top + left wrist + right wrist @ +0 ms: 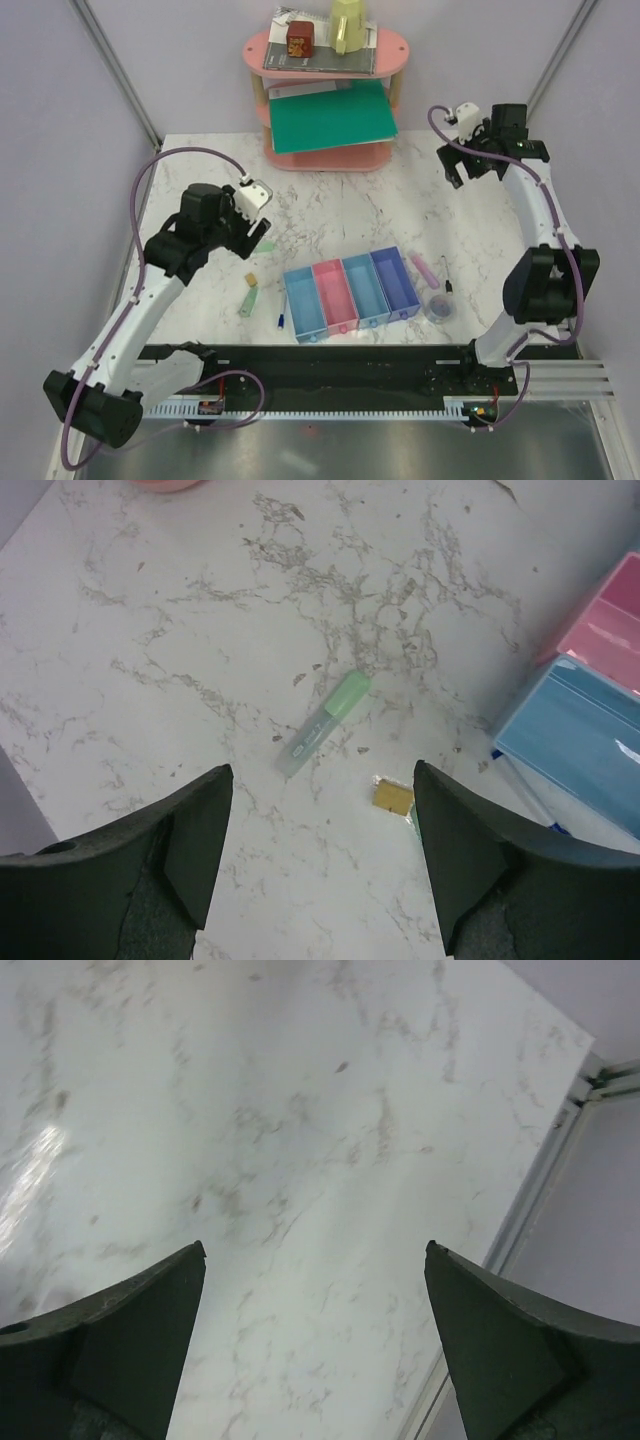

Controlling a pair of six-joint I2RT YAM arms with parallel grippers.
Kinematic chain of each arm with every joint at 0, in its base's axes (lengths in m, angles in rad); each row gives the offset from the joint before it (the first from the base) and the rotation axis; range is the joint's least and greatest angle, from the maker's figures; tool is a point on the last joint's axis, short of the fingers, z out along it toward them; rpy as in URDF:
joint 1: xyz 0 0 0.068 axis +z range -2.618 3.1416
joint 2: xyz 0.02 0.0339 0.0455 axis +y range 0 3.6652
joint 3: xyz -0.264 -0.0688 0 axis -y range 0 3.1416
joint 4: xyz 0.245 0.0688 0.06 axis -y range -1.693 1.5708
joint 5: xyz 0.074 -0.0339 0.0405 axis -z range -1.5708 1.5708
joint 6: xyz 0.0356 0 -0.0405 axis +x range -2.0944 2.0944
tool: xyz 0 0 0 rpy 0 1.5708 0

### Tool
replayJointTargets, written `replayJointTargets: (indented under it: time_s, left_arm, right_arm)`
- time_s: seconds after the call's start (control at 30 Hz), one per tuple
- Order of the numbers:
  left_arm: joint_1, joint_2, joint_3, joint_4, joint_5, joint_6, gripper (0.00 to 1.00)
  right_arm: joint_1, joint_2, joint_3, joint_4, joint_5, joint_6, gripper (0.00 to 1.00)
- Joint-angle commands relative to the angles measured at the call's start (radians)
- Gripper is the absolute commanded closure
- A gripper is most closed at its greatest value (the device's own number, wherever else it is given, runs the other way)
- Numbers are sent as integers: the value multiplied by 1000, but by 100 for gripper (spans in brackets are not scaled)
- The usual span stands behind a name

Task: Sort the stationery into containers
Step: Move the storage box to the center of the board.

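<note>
My left gripper (252,235) is open and empty above the table, left of the containers. In the left wrist view (322,768) a pale green marker (325,723) lies just ahead of its open jaws, and a tan eraser (392,796) lies by the right finger. From above, that marker (265,246) lies by the gripper, with the eraser (251,279) and a second pale green marker (248,300) nearer. The white pen (282,318) lies beside the light blue tray (303,303). The pink (335,295), blue (365,290) and violet-blue (395,283) trays look empty. The pink-purple marker (424,269), black pen (447,277) and tape roll (440,307) lie to their right. My right gripper (462,165) is open and empty at the far right (315,1245).
A pink oval three-tier shelf (385,60) stands at the back with a green folder (333,118), books and small items on it. The table's right edge rail (545,1180) runs close to my right gripper.
</note>
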Motion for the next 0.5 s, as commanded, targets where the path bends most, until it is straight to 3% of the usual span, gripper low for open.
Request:
replayJointTargets:
  time_s: [0.0,0.23,0.47]
  left_arm:
    - [-16,-26,-28,-114,75,-81,21]
    - [-50,-18,-137,-87,159,-256,24]
    - [-79,54,-154,-76,184,-286,25]
  right_arm:
    - [33,-142,-85,-381,-170,-157,2]
    - [111,-398,-391,-464,-202,-185,2]
    - [154,-466,-550,-393,-219,-137,4]
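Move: The storage box's middle lies about 20 cm to the left hand's right and 5 cm back, some 19 cm below. From that hand, the blue pen lies 9 cm back and 6 cm right, and the eraser 2 cm back and 1 cm left. From the right hand the box is about 24 cm back, 24 cm left and 18 cm down; the pink highlighter is 19 cm back and 9 cm left, the clip jar 28 cm back and 8 cm left. Back towards its base sweeps the right hand, some 22 cm, also drifting left and sinking, towards the right side of the storage box; it tips its fingers down and swings counter-clockwise. The left hand comes down about 9 cm while drawing back and slightly right towards the box's left side, its fingers tipping down some 20 degrees. Both grippers stay open, clear of everything. ##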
